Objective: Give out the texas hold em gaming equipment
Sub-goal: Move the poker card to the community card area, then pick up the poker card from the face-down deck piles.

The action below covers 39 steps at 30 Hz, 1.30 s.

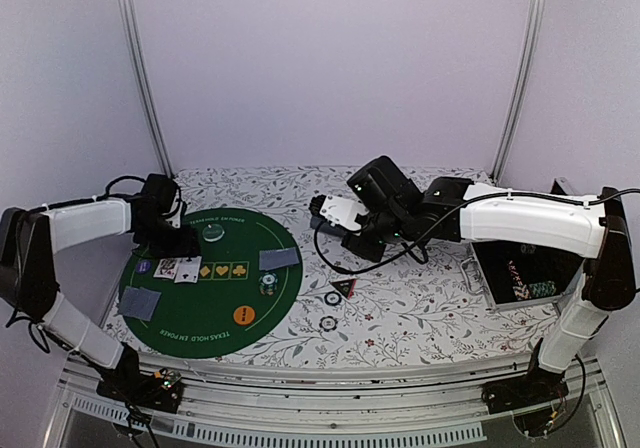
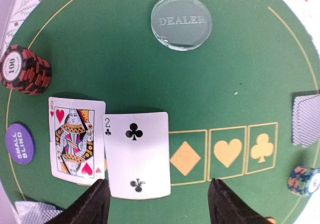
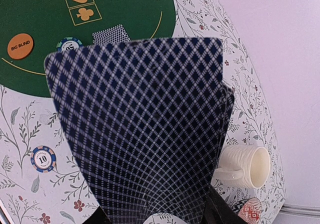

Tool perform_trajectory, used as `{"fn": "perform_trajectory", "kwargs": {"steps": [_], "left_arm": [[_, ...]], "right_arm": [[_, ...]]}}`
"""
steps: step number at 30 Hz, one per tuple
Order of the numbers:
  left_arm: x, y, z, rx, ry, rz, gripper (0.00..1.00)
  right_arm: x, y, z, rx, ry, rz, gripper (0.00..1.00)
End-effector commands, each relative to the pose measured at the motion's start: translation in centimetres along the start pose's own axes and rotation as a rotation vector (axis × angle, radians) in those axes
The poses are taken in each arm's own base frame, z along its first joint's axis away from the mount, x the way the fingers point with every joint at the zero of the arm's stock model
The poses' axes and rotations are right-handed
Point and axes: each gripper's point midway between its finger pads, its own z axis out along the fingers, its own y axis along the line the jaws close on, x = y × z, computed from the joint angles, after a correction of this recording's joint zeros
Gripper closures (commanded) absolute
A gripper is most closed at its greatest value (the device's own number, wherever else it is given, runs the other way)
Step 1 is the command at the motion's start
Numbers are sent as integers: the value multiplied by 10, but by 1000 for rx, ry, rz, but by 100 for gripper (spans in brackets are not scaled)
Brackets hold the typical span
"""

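Note:
On the round green mat point(image 1: 205, 313), the queen of hearts point(image 2: 76, 139) and the two of clubs point(image 2: 136, 154) lie face up side by side. My left gripper point(image 2: 159, 184) hovers open just above them, nothing between its fingers. A clear dealer disc point(image 2: 181, 21), a red chip stack point(image 2: 25, 69), a purple small-blind disc point(image 2: 20, 143) and an orange disc point(image 1: 244, 315) also sit on the mat. Face-down cards point(image 1: 279, 258) lie at its right. My right gripper point(image 3: 155, 216) is shut on a deck of cards point(image 3: 145, 129) above the floral cloth. A triangular marker point(image 1: 345, 288) lies off the mat.
A cream mug point(image 3: 245, 166) and a red-patterned dish point(image 3: 250, 210) sit beneath the right gripper. An open metal case point(image 1: 490, 293) holding chips stands at the right. Loose chips point(image 1: 328, 322) lie on the cloth beside the mat. More face-down cards point(image 1: 139, 303) rest at the mat's left.

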Motion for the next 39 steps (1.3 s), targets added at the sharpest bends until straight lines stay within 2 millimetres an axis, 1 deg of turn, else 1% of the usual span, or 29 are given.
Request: {"fn": "perform_trajectory", "kwargs": {"steps": [1, 3, 5, 9, 10, 14, 16, 19, 23, 33, 39], "left_arm": [[30, -15, -7, 102, 70, -167, 38], [47, -14, -5, 106, 97, -221, 50], [57, -10, -3, 96, 100, -248, 58], [66, 0, 8, 44, 102, -257, 74], [68, 0, 11, 43, 109, -256, 76], [77, 6, 31, 7, 152, -242, 79], [77, 11, 37, -20, 156, -240, 80], [73, 13, 42, -33, 147, -238, 81], [65, 17, 44, -59, 126, -233, 81], [55, 25, 42, -113, 102, -206, 81], [64, 16, 41, -61, 124, -220, 82]], "right_arm": [[-10, -12, -11, 24, -33, 35, 55], [-10, -11, -11, 19, -33, 36, 55], [-9, -10, -10, 18, -32, 36, 55], [-10, -10, -10, 16, -35, 35, 55], [-10, -10, -10, 16, -35, 34, 55], [-10, -10, -11, 18, -36, 35, 55], [-9, -11, -11, 20, -34, 37, 55], [-7, -11, -11, 23, -27, 36, 55], [-7, -11, -11, 23, -27, 38, 55], [-8, -10, -10, 18, -26, 36, 55], [-8, -10, -11, 17, -26, 38, 55]]}}
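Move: The two of clubs I mean to straighten lies face up about 6 cm below my open left hand, level with it and some 1 cm to its left. The queen of hearts is 6 cm to the left of my left hand and 2 cm farther out; the empty diamond square is 3 cm to its right, level. The clear dealer disc stands 13 cm ahead and 5 cm right. From my right hand the two lies some 32 cm left, 5 cm ahead and 19 cm down. I swing my left hand back about 6 cm over the two of clubs and down to the felt behind its near edge, nearly shutting the fingers, tipping them steeper and turning about 10 degrees counter-clockwise. With the fingertips low at that edge, I then nudge the card forward 2 cm and slightly left, to line it up. My right hand stays still, keeping its grip on the deck. ##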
